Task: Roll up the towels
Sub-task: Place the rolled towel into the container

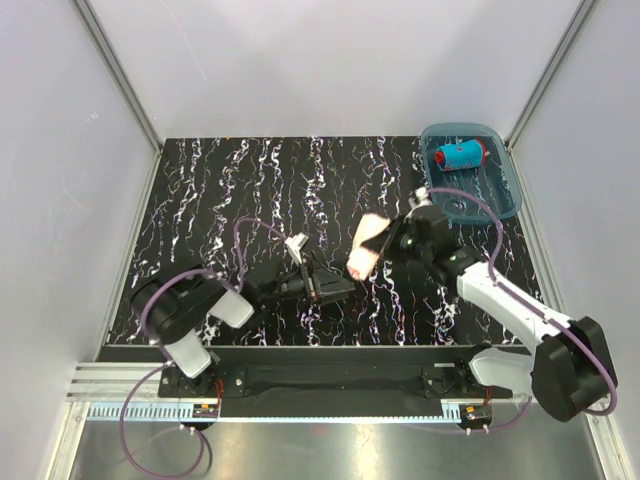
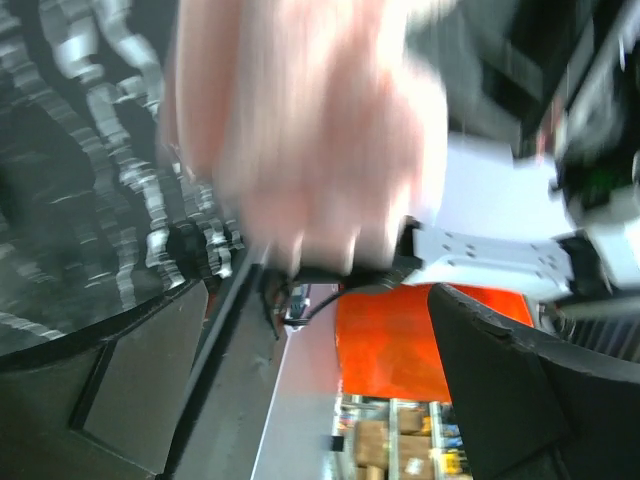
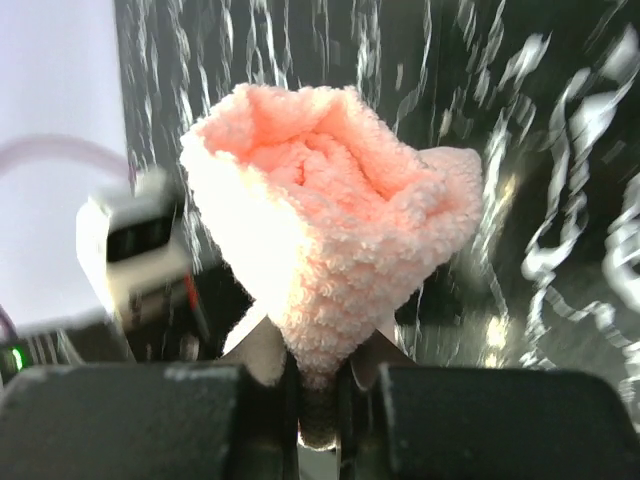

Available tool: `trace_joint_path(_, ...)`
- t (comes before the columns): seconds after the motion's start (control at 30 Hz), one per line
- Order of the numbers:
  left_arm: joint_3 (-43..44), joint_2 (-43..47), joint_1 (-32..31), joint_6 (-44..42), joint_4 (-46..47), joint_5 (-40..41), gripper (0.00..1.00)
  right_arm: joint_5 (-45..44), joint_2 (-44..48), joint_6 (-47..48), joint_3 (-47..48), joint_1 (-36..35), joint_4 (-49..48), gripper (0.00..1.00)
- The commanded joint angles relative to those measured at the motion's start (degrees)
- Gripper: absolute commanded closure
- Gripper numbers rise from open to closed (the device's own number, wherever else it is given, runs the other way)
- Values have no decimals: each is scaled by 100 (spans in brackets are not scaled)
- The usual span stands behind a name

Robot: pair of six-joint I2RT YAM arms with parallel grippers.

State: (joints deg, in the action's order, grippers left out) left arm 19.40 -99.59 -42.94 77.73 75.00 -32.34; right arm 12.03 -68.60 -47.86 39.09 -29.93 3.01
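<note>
The pale peach towel [image 3: 330, 220] is bunched into a loose roll and pinched at its lower end by my right gripper [image 3: 320, 385], which is shut on it. In the top view this towel [image 1: 367, 245] hangs just above the middle of the table in the right gripper [image 1: 384, 252]. My left gripper [image 1: 343, 287] lies low beside it, just left and nearer, open and holding nothing. In the left wrist view the peach towel [image 2: 300, 130] is a pink blur above the left gripper [image 2: 330, 400], whose jaws stand wide apart. The blue towel [image 1: 460, 155], rolled, lies in the tray.
A translucent blue plastic tray [image 1: 495, 205] stands at the table's far right corner. The tabletop [image 1: 230, 200] is black with white marbling. Pale walls close the table in at the back and on both sides.
</note>
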Motion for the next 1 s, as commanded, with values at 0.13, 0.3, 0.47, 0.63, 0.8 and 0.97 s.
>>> trace_joint_path(0.13, -261, 1915, 22, -1381, -1116, 298, 1, -491, -65, 751, 2011, 1409, 2009, 100)
trace_joint_path(0.3, 2, 3480, 22, -2384, -3713, 675, 1, 428, -880, 612, 2848, 3365, 1880, 100)
trace_joint_path(0.47, 196, 4395, 22, -3027, -5125, 940, 1, 968, -2294, 189, 3955, 4311, 1351, 100)
trace_joint_path(0.63, -32, 4720, 22, -2896, -5171, 984, 1, 565, -3641, 110, 5386, 4549, 1824, 100)
trace_joint_path(0.8, -296, 4818, 22, -2790, -5066, 1045, 1, 413, -5116, 31, 6442, 4558, 2195, 100)
trace_joint_path(0.97, -296, 4809, 22, -2860, -5153, 1080, 1, -68, -5822, 118, 6796, 4567, 2696, 100)
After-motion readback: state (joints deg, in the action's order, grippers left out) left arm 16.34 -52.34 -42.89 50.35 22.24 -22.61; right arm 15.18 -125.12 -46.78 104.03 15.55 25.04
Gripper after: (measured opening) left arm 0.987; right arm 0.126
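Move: The container the held towel is bound for has its middle about 32 cm ahead and 31 cm right of the right hand, some 8 cm lower. In it, the blue rolled towel lies roughly 37 cm ahead and 27 cm right of that hand, some 9 cm below. From the left hand the container is about 41 cm ahead and 43 cm to the right, 6 cm lower. The pink rolled towel, still pinched in the right hand and already off the table, is swept over 40 cm forward and right in an arc: up about 11 cm, then down over the container, the wrist turning clockwise and finally tipping down. The left hand, empty and open, draws away leftward, rising before it sinks partway. ##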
